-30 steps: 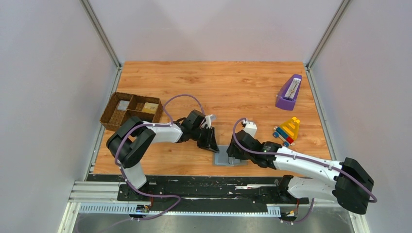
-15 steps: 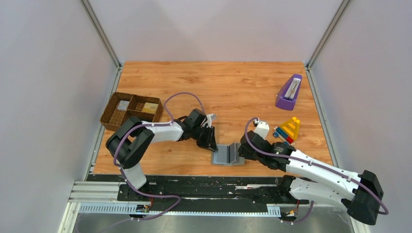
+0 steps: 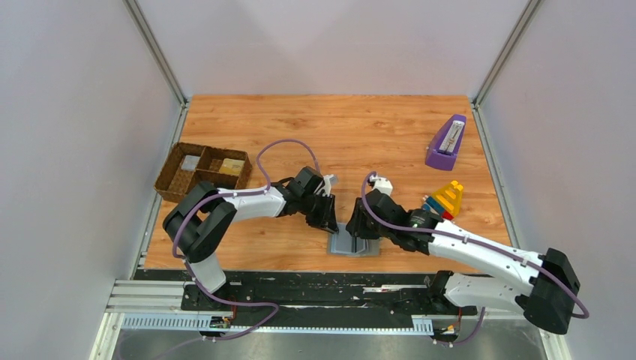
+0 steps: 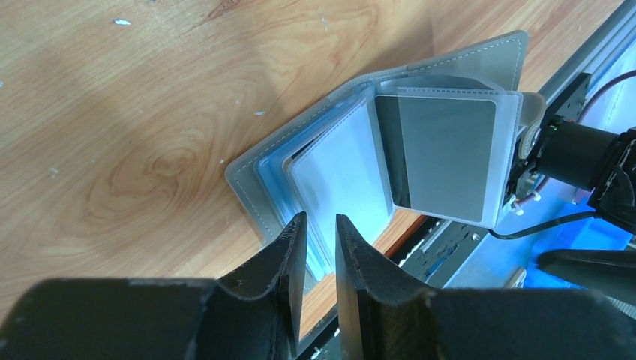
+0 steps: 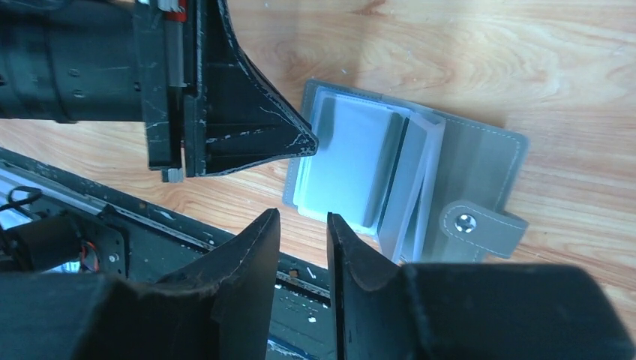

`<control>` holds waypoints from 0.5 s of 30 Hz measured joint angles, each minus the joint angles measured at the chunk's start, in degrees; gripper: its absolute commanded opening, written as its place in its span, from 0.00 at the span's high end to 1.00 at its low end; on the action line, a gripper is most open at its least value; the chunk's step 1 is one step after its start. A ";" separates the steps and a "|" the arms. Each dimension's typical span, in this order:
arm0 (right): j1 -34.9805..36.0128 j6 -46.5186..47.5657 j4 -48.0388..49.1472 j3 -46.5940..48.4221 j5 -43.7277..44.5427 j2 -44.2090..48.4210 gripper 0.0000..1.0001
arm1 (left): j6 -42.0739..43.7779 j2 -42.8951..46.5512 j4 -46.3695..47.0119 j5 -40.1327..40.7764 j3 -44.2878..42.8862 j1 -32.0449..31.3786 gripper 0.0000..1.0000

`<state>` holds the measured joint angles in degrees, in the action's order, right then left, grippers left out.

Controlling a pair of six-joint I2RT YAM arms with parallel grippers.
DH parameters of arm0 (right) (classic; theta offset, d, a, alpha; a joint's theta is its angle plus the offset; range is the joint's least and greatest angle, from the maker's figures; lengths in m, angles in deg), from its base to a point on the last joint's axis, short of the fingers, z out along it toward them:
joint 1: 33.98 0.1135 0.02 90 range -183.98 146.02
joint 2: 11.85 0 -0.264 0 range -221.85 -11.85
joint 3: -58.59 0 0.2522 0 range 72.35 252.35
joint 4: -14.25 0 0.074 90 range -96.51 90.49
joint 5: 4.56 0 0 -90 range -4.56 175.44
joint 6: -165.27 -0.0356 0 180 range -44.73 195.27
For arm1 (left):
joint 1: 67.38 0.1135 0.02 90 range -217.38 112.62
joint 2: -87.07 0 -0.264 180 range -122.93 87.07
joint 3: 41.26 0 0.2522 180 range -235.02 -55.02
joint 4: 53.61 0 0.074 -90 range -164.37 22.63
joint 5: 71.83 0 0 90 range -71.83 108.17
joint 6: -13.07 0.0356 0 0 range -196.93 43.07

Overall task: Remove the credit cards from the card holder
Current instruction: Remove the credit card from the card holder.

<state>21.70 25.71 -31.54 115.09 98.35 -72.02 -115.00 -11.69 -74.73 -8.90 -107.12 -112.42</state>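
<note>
The card holder lies open on the wood near the front edge. It also shows in the left wrist view and the right wrist view. Its clear sleeves fan up. One sleeve holds a grey card with a dark stripe, another a pale card. My left gripper is nearly shut with nothing between the jaws, its tips at the holder's left edge. My right gripper is nearly shut and empty, above the holder's near left corner.
A brown woven tray at the left holds a grey card and a tan card. A purple wedge-shaped object and a coloured block toy stand at the right. The black rail runs along the front edge.
My right gripper swung right over the holder, then came back left and up. The holder went from flat to open with sleeves raised. My left gripper stayed at its left edge.
</note>
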 measured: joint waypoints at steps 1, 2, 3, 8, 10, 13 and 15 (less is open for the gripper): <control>0.00 0.20 0.68 0.00 -0.48 -1.25 0.70 | 0.00 0.00 -0.09 0.13 -0.04 -0.07 0.72; 0.00 0.28 1.14 0.00 -0.85 -2.49 0.70 | 0.02 0.00 -0.20 0.28 -0.07 -0.09 0.72; -0.07 0.37 1.55 -0.02 -1.11 -3.76 0.70 | 0.07 0.00 -0.44 0.50 -0.07 -0.11 0.72; -2.38 0.28 3.45 -2.43 -1.79 -6.51 0.71 | 0.94 0.00 -2.27 2.03 -0.09 -0.20 0.72; -3.85 0.13 3.72 -4.87 -1.84 -6.45 0.71 | 1.16 0.00 -2.99 2.75 -0.09 -0.20 0.72; -5.73 0.09 4.04 -8.31 -2.21 -6.45 0.72 | 1.18 0.07 -3.69 3.54 -0.11 -0.20 0.72; -6.32 -0.22 4.13 -9.92 -2.43 -6.45 0.73 | 1.11 0.50 -3.96 3.72 -0.13 -0.28 0.72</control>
<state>15.38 25.49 -27.41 105.17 95.92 -78.46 -113.88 -11.19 -78.68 -5.19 -107.25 -112.70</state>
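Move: The card holder lies open below the right hand. Its half-raised clear flap is about 3 cm to the right and 8 cm down, level fore and aft; the pocket side lies some 3 cm to the left and the grey cover 6 cm to the right, both about 10 cm down, the cover 1 cm back. From the left hand the flap is about 8 cm right, 3 cm back and 2 cm down. The right hand sinks about 8 cm, swinging 4 cm right, slightly open fingertips coming down onto the clear flap. ##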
